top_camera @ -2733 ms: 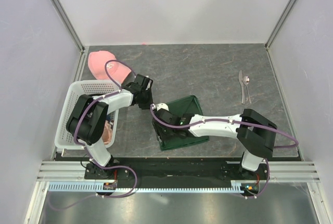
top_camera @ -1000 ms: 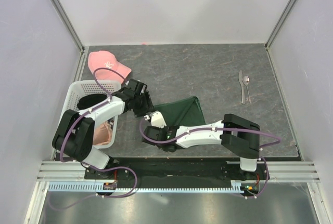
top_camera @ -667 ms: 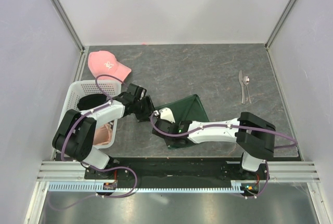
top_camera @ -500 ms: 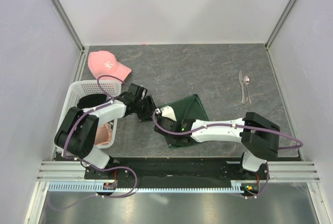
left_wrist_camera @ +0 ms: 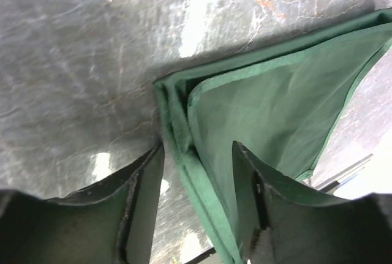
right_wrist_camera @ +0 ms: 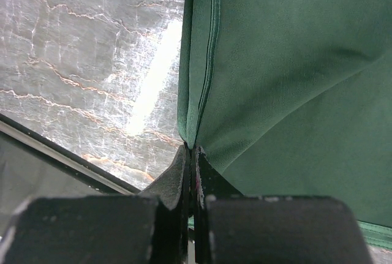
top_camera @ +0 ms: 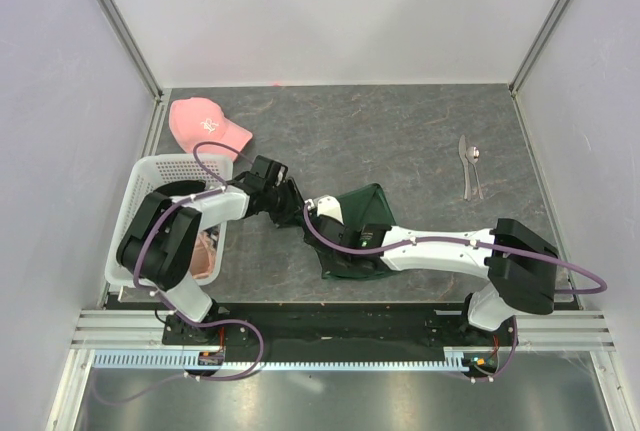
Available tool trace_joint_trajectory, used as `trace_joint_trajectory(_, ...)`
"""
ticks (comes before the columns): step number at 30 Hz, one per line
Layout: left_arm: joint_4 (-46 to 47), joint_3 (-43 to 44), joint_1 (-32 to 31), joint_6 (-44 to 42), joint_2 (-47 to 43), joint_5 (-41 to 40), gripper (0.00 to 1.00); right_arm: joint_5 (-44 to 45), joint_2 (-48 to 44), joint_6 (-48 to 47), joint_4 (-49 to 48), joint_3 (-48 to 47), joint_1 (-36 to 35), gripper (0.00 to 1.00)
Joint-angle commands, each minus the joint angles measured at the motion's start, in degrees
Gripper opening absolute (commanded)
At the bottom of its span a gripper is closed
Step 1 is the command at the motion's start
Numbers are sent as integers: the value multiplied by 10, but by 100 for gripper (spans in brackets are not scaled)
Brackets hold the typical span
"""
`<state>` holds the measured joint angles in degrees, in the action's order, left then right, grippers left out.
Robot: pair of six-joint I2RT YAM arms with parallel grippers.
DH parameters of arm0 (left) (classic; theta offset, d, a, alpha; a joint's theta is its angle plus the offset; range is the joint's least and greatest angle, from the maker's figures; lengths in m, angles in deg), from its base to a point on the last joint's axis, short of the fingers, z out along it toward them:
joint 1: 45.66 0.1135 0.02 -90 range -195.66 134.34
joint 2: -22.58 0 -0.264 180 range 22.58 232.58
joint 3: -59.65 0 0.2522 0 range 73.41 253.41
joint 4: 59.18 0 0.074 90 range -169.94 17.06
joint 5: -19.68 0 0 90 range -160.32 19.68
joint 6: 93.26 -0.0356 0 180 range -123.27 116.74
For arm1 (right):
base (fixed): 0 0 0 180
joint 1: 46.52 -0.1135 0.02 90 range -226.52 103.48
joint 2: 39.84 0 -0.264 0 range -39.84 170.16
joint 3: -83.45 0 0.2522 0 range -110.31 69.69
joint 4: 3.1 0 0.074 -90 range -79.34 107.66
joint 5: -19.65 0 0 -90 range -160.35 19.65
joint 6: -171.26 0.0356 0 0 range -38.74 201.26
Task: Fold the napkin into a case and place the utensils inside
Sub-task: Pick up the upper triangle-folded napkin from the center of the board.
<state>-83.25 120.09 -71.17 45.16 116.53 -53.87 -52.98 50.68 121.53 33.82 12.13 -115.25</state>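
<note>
The dark green napkin (top_camera: 372, 213) lies half lifted and bunched at the table's near middle. My right gripper (top_camera: 338, 236) is shut on the napkin's (right_wrist_camera: 294, 62) hemmed edge, and the cloth hangs up from the pinch (right_wrist_camera: 191, 149). My left gripper (top_camera: 295, 207) stands at the napkin's left corner. Its jaws are open, and the napkin's (left_wrist_camera: 275, 105) folded edge runs between the fingers (left_wrist_camera: 144, 196), touching neither. The utensils (top_camera: 470, 166) lie together at the far right of the table, away from both grippers.
A pink cap (top_camera: 205, 123) lies at the back left. A white basket (top_camera: 145, 176) holding dark and pink cloth stands at the left edge, under the left arm. The black front rail (top_camera: 330, 316) runs just in front of the napkin's near edge.
My right gripper has carried the napkin's edge up and to the right, so the cloth bunched. My left gripper has moved right to the napkin's left corner, its jaws much wider.
</note>
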Motion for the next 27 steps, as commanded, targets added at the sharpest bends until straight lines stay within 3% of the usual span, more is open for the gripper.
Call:
trace_joint_trajectory(1, 7, 12, -2, 11, 25, -16, 51, -9, -16, -7, -14, 6, 3, 0)
trace_joint_trajectory(8, 13, 26, -2, 4, 28, -30, 30, -13, -17, -12, -18, 8, 5, 0)
trace_joint_trajectory(13, 3, 49, -1, -5, 15, -36, 2, -16, -21, -18, -19, 3, 5, 0)
trace_joint_trajectory(19, -58, 72, 29, -20, -76, -58, 2, -42, -6, -38, -19, -37, -5, 0)
trace_joint_trajectory(27, -201, 160, 135, -82, -256, -89, 2, -158, 83, -39, -71, -216, -42, 0)
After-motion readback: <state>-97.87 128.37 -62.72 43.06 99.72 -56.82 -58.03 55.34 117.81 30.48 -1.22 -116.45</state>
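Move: The napkin's far left corner is already between your open left fingertips: its middle is about 2 cm ahead, level sideways and 1 cm below. The near left corner, pinched in the right fingers, is some 10 cm back, 5 cm right and 5 cm higher. The white basket's middle is about 27 cm left, level fore and aft, and the pink cap 21 cm ahead and 19 cm left. From the right hand the far corner is 12 cm ahead, 5 cm left, 6 cm lower. Ease the left gripper about 1 cm forward and slightly down while closing its fingers to pinch the napkin's edge just behind the far left corner, then lift it with gathering speed some 12 cm, veering left towards the basket. Keep the right pinch still until the left hand is rising, then carry it roughly 8 cm left and 6 cm up. ##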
